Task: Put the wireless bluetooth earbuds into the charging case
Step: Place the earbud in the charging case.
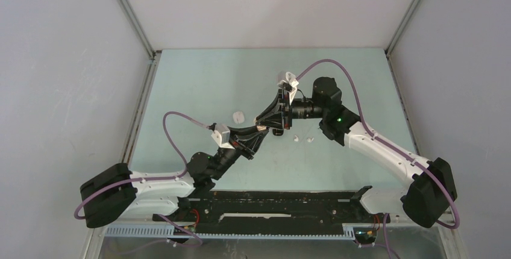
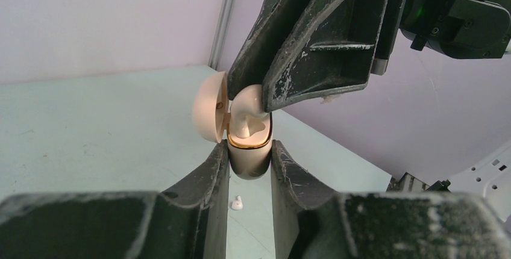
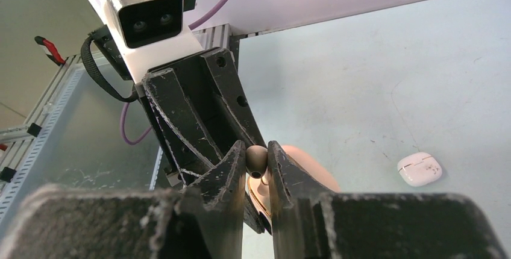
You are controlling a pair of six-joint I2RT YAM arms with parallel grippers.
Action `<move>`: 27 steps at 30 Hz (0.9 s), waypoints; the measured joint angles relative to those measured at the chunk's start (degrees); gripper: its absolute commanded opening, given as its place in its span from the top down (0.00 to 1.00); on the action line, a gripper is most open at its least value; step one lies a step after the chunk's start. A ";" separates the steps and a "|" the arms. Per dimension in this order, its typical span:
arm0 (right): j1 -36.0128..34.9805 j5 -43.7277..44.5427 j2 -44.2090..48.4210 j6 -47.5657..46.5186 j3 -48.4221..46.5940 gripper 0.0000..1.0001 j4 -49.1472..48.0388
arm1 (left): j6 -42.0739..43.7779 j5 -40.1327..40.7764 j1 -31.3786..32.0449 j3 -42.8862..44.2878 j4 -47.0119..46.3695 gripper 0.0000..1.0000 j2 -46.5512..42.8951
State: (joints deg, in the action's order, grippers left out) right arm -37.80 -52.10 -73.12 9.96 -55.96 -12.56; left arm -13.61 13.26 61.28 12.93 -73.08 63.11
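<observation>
My left gripper [image 2: 249, 152] is shut on the body of a beige charging case [image 2: 248, 161] with a gold rim, holding it above the table. Its lid [image 2: 208, 114] stands open to the left. From above, my right gripper [image 3: 257, 158] is shut on a beige earbud [image 3: 256, 159], and the earbud's [image 2: 246, 117] lower end reaches into the case's mouth. In the top view both grippers meet at mid-table [image 1: 264, 127]. Two whitish earbuds [image 1: 296, 138] [image 1: 310, 140] lie on the table to the right; one loose earbud [image 2: 237, 203] shows between my left fingers.
A white closed case [image 1: 239, 116] lies on the green table left of the grippers, also visible in the right wrist view as the white case [image 3: 420, 168]. Grey walls enclose the table on three sides, and a black rail [image 1: 271, 202] runs along the near edge.
</observation>
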 measured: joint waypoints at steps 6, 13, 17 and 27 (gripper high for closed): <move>0.13 0.39 0.00 -0.48 0.02 0.64 0.28 | -0.09 -0.09 0.00 0.00 -0.52 1.00 0.02; 0.22 0.98 0.00 -0.98 0.00 0.53 0.90 | -0.59 -0.20 0.00 0.00 -1.44 1.00 0.98; 0.22 0.96 0.00 -1.11 0.00 0.45 0.85 | -1.05 -0.31 0.00 0.00 -1.88 1.00 1.79; 1.42 0.79 -0.02 -1.44 -0.09 0.41 1.86 | -1.49 -2.16 0.00 0.00 -2.71 1.00 3.39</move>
State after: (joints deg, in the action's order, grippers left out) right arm -36.38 -51.31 -73.14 8.51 -56.05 -10.70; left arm -15.09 11.09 61.28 12.93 -75.79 66.50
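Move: The right fingers hold the earbud with its lower end already in the open charging case, whose middle lies about 2 cm back, 1 cm to the right and 2 cm below that hand. On the table some 23 cm below the same hand, the black case is 4 cm ahead and 7 cm right, the white case 10 cm ahead and 8 cm left. The left hand grips the charging case, its middle about 1 cm ahead, 1 cm right and 1 cm above its own hand point. The right fingers open wide from their pinch on the earbud, letting go of it in the pocket of the charging case, while that hand eases about 1 cm forward and half a centimetre down, with a small drift right late on. The left hand keeps its hold on the charging case and, in the later part, carries it roughly 1 cm right and a little down, hardly turning, the open right jaws still around the earbud end of the case. ##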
